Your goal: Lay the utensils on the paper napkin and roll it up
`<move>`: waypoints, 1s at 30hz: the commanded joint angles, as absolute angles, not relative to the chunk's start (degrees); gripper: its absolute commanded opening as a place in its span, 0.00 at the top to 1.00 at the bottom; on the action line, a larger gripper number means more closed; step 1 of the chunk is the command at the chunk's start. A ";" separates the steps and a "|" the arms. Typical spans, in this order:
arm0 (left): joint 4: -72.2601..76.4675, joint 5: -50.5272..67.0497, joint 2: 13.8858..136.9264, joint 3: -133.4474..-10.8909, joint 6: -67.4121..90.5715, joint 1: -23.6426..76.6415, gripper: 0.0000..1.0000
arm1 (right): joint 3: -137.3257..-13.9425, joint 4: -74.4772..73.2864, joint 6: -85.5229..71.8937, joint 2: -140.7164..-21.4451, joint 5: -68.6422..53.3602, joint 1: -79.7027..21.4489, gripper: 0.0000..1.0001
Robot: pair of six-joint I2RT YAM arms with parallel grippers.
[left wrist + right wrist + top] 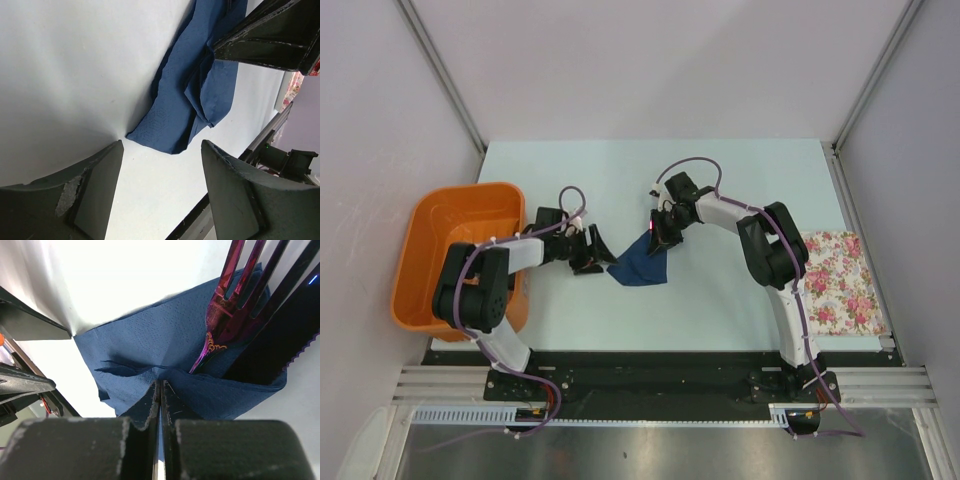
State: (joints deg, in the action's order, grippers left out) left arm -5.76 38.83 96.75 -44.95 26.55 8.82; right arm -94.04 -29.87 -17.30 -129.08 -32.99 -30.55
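Observation:
The navy paper napkin (640,266) lies crumpled on the table between the two arms, one edge lifted and folded over. My right gripper (661,233) is shut on a raised fold of the napkin (150,345) at its far right corner. A purple fork (227,315) rests on the napkin just past the fingertips, tines pointing away. Beside the fork lies a darker piece with a serrated edge (285,335). My left gripper (596,250) stands open just left of the napkin (185,100), nothing between its fingers (95,180). The right gripper's fingers (265,42) show above the cloth.
An orange bin (430,250) stands at the table's left edge beside the left arm. A white cloth with a pink floral print (840,282) lies at the right edge. The table's front rail (660,365) runs well in front of the napkin.

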 commanded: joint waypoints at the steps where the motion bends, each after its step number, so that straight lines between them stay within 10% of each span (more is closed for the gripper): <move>1: -4.67 35.24 102.02 -42.98 26.10 10.36 0.28 | -92.02 -32.17 -16.08 -133.15 -27.77 -31.55 0.98; 30: 5.28 36.74 108.90 -51.15 26.91 13.72 0.27 | -93.43 -32.43 -16.61 -134.12 -27.60 -31.55 0.99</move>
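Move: The loose left flap of the paper napkin starts just beyond the left fingertips, its middle about 4 cm to the right, level in reach and roughly 2 cm lower. The fork head is about 13 cm to the left hand's right, 12 cm farther out. From the right hand, whose shut fingertips rest on the napkin's fold, that left flap lies about 9 cm left and 6 cm back; the fork head is some 6 cm straight ahead. The left hand, fingers kept wide open and low over the table, sweeps about 9 cm to the right and then some 4 cm forward towards the right hand, easing back left about a centimetre at the end; it catches the napkin's left flap with the far finger and pushes it towards the fold, while the wrist turns about 10 degrees clockwise. The right hand stays in place, its closed fingertips still holding down the folded layer beside the fork and knife. ##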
